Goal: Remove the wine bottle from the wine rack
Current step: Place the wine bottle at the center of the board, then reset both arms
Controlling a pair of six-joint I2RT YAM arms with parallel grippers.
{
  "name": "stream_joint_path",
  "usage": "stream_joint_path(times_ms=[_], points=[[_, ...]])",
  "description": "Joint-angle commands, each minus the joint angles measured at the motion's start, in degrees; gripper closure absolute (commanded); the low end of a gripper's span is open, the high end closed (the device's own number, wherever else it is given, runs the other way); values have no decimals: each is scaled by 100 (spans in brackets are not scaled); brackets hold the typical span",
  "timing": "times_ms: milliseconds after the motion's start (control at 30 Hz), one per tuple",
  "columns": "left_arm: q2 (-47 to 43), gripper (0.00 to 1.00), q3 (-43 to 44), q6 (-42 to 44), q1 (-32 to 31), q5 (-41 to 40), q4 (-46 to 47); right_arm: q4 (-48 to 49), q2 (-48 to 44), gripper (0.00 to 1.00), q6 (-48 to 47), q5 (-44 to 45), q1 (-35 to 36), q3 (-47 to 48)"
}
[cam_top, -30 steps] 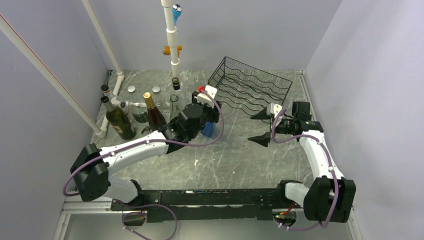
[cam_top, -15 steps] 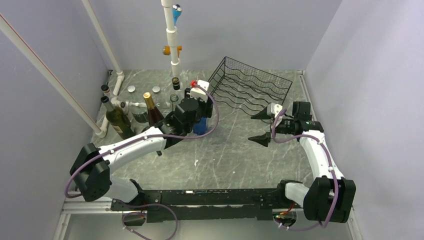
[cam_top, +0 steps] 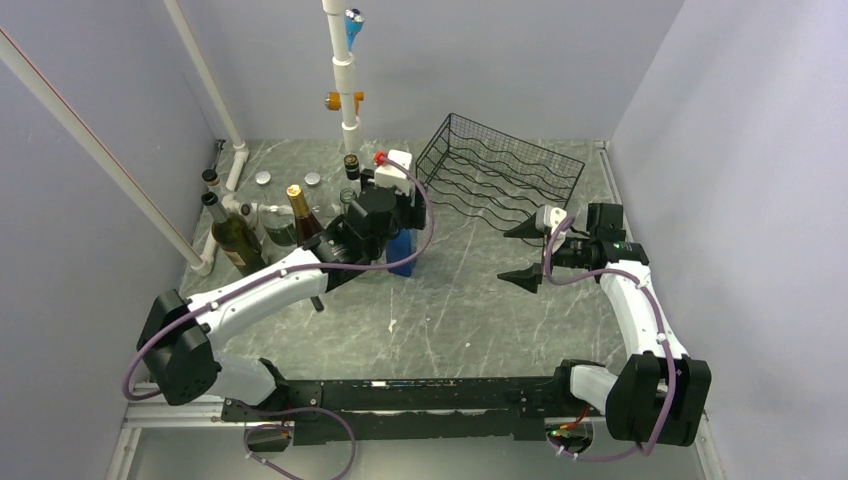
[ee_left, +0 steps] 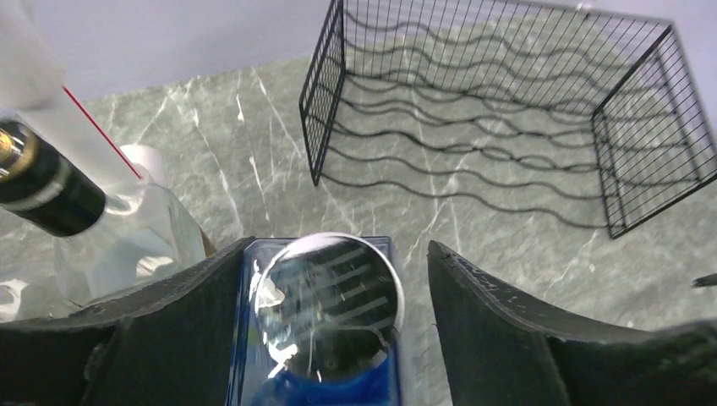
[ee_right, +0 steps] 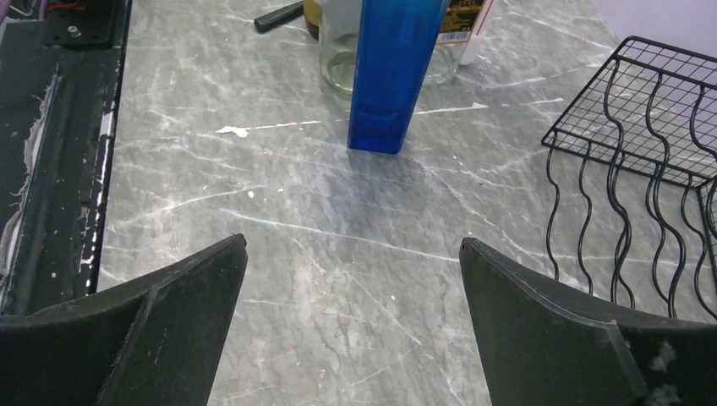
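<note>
A blue square wine bottle [cam_top: 404, 254] with a silver cap [ee_left: 328, 292] stands upright on the marble table, left of the empty black wire wine rack [cam_top: 505, 175]. My left gripper [ee_left: 340, 247] hangs over the bottle's top, open. Its left finger [ee_left: 182, 313] lies along the bottle's side, and table shows between the bottle and the right finger [ee_left: 482, 313]. In the top view the left gripper [cam_top: 398, 225] hides the bottle's neck. My right gripper [cam_top: 505, 257] hovers open and empty in front of the rack, facing the wine bottle [ee_right: 393, 68].
Several other bottles crowd the far left: a dark green one [cam_top: 235, 240], a gold-foiled one [cam_top: 305, 225], and clear glass ones [ee_left: 144, 228]. A white pipe frame [cam_top: 345, 80] rises behind them. The wine rack [ee_right: 643, 127] borders the right gripper's right side. Grey walls close in all round.
The left arm carried the blue bottle back and to the left, nearer the other bottles, and its jaws have widened off the bottle. The right arm barely moved.
</note>
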Motion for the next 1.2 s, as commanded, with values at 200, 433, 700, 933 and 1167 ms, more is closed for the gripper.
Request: stream_joint_path(times_ms=[200, 433, 700, 933, 1167], points=[[-740, 11, 608, 33, 45, 107, -64, 91, -111, 0, 13, -150, -130, 111], [-1178, 2, 1034, 305, 90, 323, -968, 56, -175, 0, 389, 47, -436, 319], [-1741, 0, 1472, 696, 453, 1072, -1985, 359, -452, 0, 1924, 921, -998, 817], [-2144, 1, 1608, 668, 1241, 2182, -2466, 1133, -725, 0, 4649, 3214, -1211, 1330], [-2182, 1, 2090, 623, 1984, 2679, -3190, 782, -1159, 0, 5153, 4464, -1252, 1754]])
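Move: The blue bottle stands upright between the left fingers, its middle about 9 cm straight below that hand. Level with the bottle, the green-tinted bottle is roughly 10 cm to the left; the black-capped bottle is also some 10 cm left but about 9 cm farther out. The wine rack's middle is about 15 cm ahead and 26 cm right of the left hand. From the right hand, the blue bottle is about 24 cm left and 10 cm ahead. Upward first, the left hand comes free of the blue bottle, its fingers spreading from part-open to fully open; it climbs some 16 cm, draws back a little and then swings about 12 cm left, away from the bottle. The empty right hand, slow to start, swings right, up and somewhat forward, away from the bottle, turning about 50 degrees clockwise with its fingers still wide open. ##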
